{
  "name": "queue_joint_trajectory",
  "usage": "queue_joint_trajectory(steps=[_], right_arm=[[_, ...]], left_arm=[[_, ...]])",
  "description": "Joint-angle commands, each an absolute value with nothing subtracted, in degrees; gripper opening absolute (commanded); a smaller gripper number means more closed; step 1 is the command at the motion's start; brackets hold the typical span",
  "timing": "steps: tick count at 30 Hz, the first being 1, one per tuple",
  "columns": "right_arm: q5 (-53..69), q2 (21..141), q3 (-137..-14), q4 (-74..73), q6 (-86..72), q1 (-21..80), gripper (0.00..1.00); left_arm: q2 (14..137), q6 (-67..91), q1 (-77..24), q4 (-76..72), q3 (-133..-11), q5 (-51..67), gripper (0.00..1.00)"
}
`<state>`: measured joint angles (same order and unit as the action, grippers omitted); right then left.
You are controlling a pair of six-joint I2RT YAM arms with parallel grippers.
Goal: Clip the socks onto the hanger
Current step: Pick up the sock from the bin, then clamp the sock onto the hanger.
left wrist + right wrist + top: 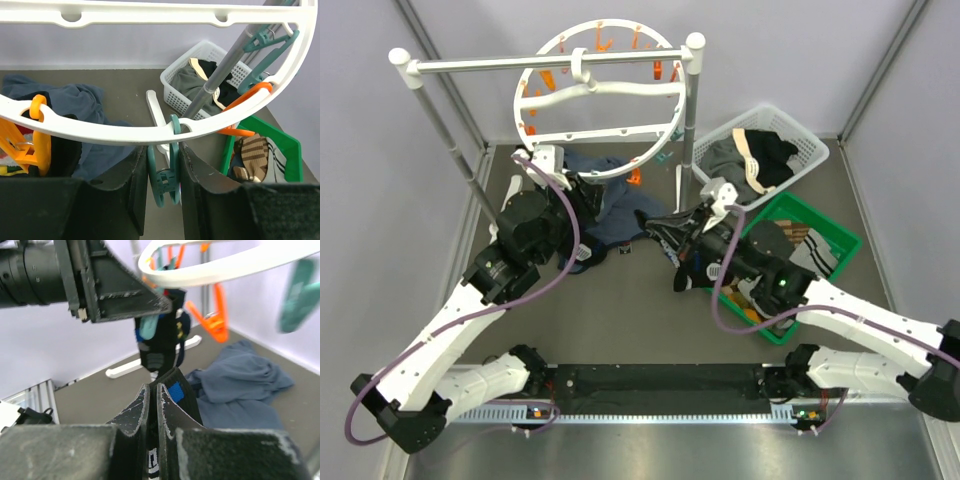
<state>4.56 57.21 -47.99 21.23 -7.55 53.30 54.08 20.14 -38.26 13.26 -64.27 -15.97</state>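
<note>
The hanger (600, 100) is a round white ring hung on the rack; its rim (100, 132) crosses the left wrist view. My left gripper (162, 145) is under that rim, shut on a hanging teal clip (165, 180) that fills the gap between its fingers. My right gripper (154, 387) is shut on a black sock (176, 390) with a blue square, held just below the ring (225, 265). Another dark sock (159, 347) hangs from the ring ahead of it, beside the left gripper (588, 195). The right gripper (660, 225) sits right of centre.
A blue-grey garment (615, 215) lies on the table under the ring. A white basket (810, 150) of clothes and a green bin (840, 240) stand at the right. The rack's bar (550, 62) and right post (692, 110) flank the ring. Orange clips (212, 322) dangle nearby.
</note>
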Motion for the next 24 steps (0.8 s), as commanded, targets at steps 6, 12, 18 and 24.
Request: queue_joint_trajectory(steps=[6,12,18,24], right_arm=[[1.4,68.37,-53.17,34.89,-10.28,58.53,0.0],[1.14,72.85,-55.98,37.53,-11.51,58.89,0.0],[0.79,74.27,-57.57,38.41,-11.95,59.06,0.0],[1.41,75.59,-58.71,38.67,-12.48,58.98,0.0]], left_arm=[[51.33,23.91,-38.41,9.06,-63.63,-18.81,0.0],[50.8,24.87,-38.41,7.65,-62.32,-19.07,0.0],[51.33,25.05,-38.41,6.59,-61.35,-18.55,0.0],[52.03,25.75,-38.41,5.36,-60.82,-17.67,0.0]])
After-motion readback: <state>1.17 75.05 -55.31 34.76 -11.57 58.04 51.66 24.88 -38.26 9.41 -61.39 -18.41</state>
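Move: The black sock hangs from the right fingers. The teal clip, its ring held up by the left hand, is about 13 cm to the right hand's left, 6 cm ahead and 5 cm above it. An orange clip stands on the ring 6 cm left, 8 cm ahead, 5 cm up, and an already hung dark sock is some 20 cm left and 8 cm ahead, a little lower. From the left hand, the held sock's cuff is about 11 cm right, 5 cm back, 5 cm down. Still pinching the sock below its cuff, the right hand carries it about 7 cm left towards the teal clip, dipping some 3 cm and climbing back, with a slight drift forward, slowing as the cuff comes up close under the jaws. The left fingers keep their squeeze on the clip, easing it up and left about a centimetre with a slight roll. ##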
